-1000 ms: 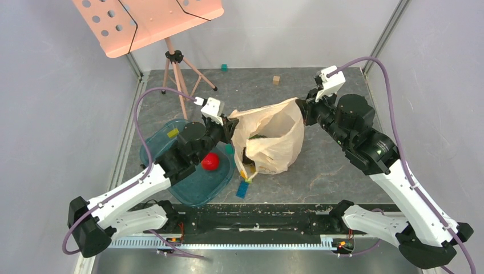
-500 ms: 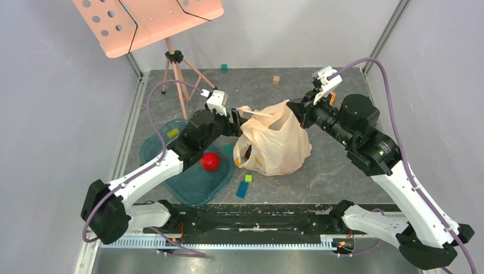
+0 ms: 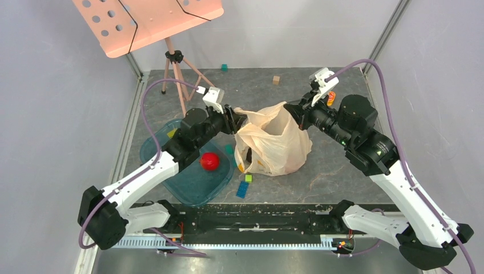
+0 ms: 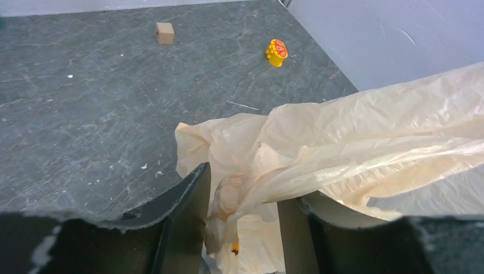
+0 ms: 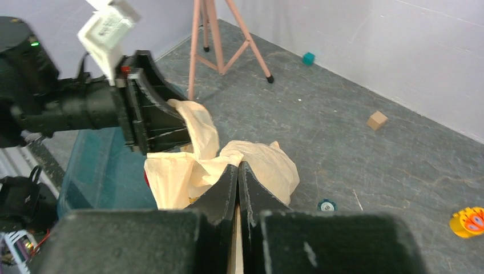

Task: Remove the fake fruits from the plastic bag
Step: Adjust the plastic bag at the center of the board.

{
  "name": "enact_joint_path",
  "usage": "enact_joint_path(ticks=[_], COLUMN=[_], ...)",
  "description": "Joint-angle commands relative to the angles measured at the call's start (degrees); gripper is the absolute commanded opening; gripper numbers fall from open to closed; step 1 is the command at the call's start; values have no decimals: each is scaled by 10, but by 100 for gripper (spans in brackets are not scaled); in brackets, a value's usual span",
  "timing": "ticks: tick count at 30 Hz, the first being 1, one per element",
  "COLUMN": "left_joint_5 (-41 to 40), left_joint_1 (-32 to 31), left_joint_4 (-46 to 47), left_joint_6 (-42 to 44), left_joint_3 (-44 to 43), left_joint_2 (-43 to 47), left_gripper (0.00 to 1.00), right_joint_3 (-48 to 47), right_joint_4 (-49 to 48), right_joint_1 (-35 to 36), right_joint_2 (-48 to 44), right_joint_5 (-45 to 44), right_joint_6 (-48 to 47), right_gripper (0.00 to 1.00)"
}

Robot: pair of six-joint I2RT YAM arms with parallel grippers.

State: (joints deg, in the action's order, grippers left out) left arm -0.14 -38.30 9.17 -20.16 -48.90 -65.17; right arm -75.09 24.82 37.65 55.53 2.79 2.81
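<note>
The peach-beige plastic bag [image 3: 277, 148] slumps on the table between my two arms. My right gripper [image 3: 292, 110] is shut on the bag's upper right edge, with a thin strip of plastic pinched between its fingers [image 5: 238, 171]. At the bag's upper left, my left gripper [image 3: 236, 119] is open, and a loose fold of the plastic bag [image 4: 319, 137] lies in the gap between its jaws [image 4: 242, 228]. One red fake fruit [image 3: 210, 161] lies in the teal tray [image 3: 191, 191], left of the bag. What the bag holds is hidden.
A pink music stand [image 3: 148, 23] on a tripod [image 3: 178, 74] stands at the back left. Loose pieces lie around: a teal block [image 3: 224, 67], a wooden cube [image 3: 276, 80], a yellow-orange toy [image 4: 277, 52], and green [image 3: 248, 178] and blue [image 3: 242, 190] blocks before the bag.
My left gripper has opened and shifted slightly back along the bag's left edge. My right gripper has moved left, and the bag's mouth is still held open between my grippers.
</note>
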Motion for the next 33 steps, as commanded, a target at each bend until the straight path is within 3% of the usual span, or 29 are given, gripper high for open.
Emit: enact_joint_path(ticks=[1,8,15,18,22,27,33], left_joint_5=[45,95,272,319,319,319,363], left_joint_1=[9,23,25,25,25,28,43], left_joint_4=[57,94,132,160,183,143,147], left_joint_6=[-29,-29,-64,-84,-83,-63,-73], left_joint_3=[4,-38,-108,-112,-88,-106,-119], left_joint_2=[-29,-118,-271,-313,-299,-270,-264], left_gripper=[51,49,47,41,41,36,31], right_joint_3=[1,0,11,17,6,-74,-162], right_joint_4=[-31,-42,-57,-68,-89,-92,-87], right_joint_1=[-1,-1,-1,-1,-1,-1,-1], right_joint_2=[-17,-29,-21,-22,-26,14,83], right_joint_5=[78,232,258,243,190,115,119], right_joint_6=[-22,-46,-33,-29,-30,-38,-50], right_gripper=[0,0,0,0,0,0,0])
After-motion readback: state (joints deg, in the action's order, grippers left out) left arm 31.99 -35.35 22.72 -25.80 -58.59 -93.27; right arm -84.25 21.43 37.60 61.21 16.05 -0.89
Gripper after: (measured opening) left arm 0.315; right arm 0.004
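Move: At the left hand, slightly open fingers straddle the left part of the plastic bag's rim; the bag's middle lies about 11 cm to its right, level with it and some 16 cm lower. From the left hand, the red apple is 14 cm left and 3 cm back, the green block 7 cm back and 1 cm right, both well below. The right hand grips the rim, the bag's middle some 5 cm ahead, 4 cm left and 29 cm below. Swinging down and to the right along the bag's mouth by about 10 cm each way, the left hand turns clockwise nearly 30 degrees and narrows its fingers around the rim, then rises a little. The right hand keeps its pinch, drawing the rim back and left, then forward and up to finish 5–6 cm higher. ##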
